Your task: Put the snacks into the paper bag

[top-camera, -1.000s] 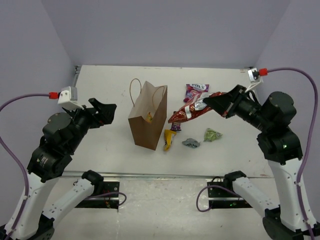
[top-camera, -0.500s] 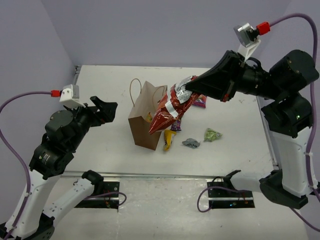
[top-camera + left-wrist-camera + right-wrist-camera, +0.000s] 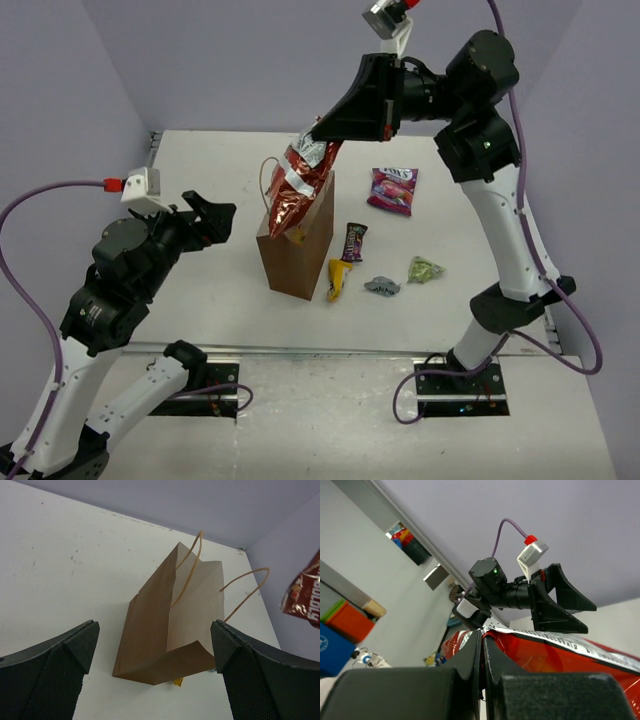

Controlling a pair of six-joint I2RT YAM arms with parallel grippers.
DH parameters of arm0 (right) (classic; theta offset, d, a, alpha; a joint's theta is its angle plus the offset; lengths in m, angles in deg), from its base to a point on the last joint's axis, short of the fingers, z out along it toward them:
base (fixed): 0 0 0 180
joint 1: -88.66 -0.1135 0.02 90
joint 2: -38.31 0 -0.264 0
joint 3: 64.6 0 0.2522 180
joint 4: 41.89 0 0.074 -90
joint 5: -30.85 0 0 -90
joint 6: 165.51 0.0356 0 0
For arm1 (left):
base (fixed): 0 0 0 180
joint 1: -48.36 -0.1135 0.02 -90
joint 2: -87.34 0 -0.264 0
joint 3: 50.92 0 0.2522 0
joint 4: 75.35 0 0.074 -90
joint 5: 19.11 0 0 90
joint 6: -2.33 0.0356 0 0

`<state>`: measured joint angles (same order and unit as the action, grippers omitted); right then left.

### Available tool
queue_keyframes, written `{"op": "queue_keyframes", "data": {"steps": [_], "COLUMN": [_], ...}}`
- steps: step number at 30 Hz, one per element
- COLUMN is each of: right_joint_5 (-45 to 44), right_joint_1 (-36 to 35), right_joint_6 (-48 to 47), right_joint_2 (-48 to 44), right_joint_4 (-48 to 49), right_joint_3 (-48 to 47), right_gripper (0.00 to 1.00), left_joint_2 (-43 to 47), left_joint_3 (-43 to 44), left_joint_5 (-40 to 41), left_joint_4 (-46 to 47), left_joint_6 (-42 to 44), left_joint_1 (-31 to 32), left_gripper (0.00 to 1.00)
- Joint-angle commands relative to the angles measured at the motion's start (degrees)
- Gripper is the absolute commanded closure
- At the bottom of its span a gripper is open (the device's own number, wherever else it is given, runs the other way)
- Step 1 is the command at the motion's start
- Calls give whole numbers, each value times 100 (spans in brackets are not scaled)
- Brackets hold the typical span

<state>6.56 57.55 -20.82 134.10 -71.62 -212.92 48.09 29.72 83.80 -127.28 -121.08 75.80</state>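
Note:
My right gripper (image 3: 318, 134) is shut on the top edge of the big red chip bag (image 3: 296, 185), which hangs over the open top of the brown paper bag (image 3: 298, 250); the pinch shows in the right wrist view (image 3: 482, 635). The chip bag's lower end overlaps the bag's mouth. My left gripper (image 3: 213, 222) is open and empty, left of the paper bag (image 3: 170, 625). On the table lie a magenta pouch (image 3: 392, 189), a dark purple bar (image 3: 352, 240), a yellow wrapper (image 3: 337, 279), a grey wrapper (image 3: 381, 286) and a green wrapper (image 3: 424, 269).
The paper bag stands upright mid-table with its loop handles (image 3: 268, 180) up. Purple walls enclose the back and sides. The table's front rail (image 3: 330, 350) runs along the near edge.
My right arm has lifted the red chip bag off the table and swung it up and left, from beside the magenta pouch to above the paper bag. The left arm has barely moved.

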Motion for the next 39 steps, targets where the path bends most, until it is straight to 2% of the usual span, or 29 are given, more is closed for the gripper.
{"op": "queue_keyframes", "data": {"steps": [1,4,7,12,20,25,27,28,29,30,32,36,39], "right_joint_5": [451,504,469,381,636,566,539,530,513,469,399,170,-267], "right_joint_1": [-9,-9,-9,0,149,237,264,298,316,334,422,764,1351], "right_joint_6": [962,1122,921,324,182,59,50,50,41,6,-38,-275,-590], "right_joint_2": [194,633,704,503,353,46,28,28,28,19,-25,-253,-568], "right_joint_4": [1235,1447,1474,1281,1561,1685,1676,1650,1623,1614,1369,1000,527], "right_joint_3": [-448,-501,-107,841,2274,2742,2804,2813,2778,2760,2629,2382,2417], "right_gripper": [100,100,100,100,100,100,74,57,30,17,1,1,1], "left_joint_2": [-39,-39,-31,-57,92,127,119,110,101,92,92,101,101], "left_joint_3": [168,177,186,265,151,195,203,203,203,203,195,186,195], "left_joint_5": [72,72,72,72,151,195,195,177,177,168,160,168,177], "left_joint_4": [284,293,354,363,311,249,258,258,258,258,258,258,249], "left_joint_6": [80,89,71,98,115,124,124,124,124,115,115,124,133], "left_joint_1": [-2,7,7,7,7,7,7,7,7,7,7,7,7], "left_gripper": [0,0,0,0,0,0,0,0,0,0,0,0,0]}}
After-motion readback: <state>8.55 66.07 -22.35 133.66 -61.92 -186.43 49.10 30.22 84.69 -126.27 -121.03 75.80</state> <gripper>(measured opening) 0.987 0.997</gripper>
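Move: The right hand, shut on the red crisp packet by its upper end, is high over the bag: the middle of the open paper bag is some 12 cm ahead of it, 4 cm to its left and 48 cm below. Down on the table, nearly 60 cm below the hand, the yellow packet lies about 7 cm ahead and 4 cm right, the dark snack bar 18 cm ahead and 8 cm right. The left hand has the bag about 8 cm ahead, 16 cm right and 25 cm below. The right hand lowers the red crisp packet some 17 cm towards the bag's mouth, reaching about 10 cm forward and 5 cm left on the way, while the wrist rolls some 20 degrees and the left-pointing fingers tip a little downwards. At the bottom the fingers open wide and let go of the packet over the mouth, then the hand lifts about 5 cm and draws off to the right by as much, staying open. ##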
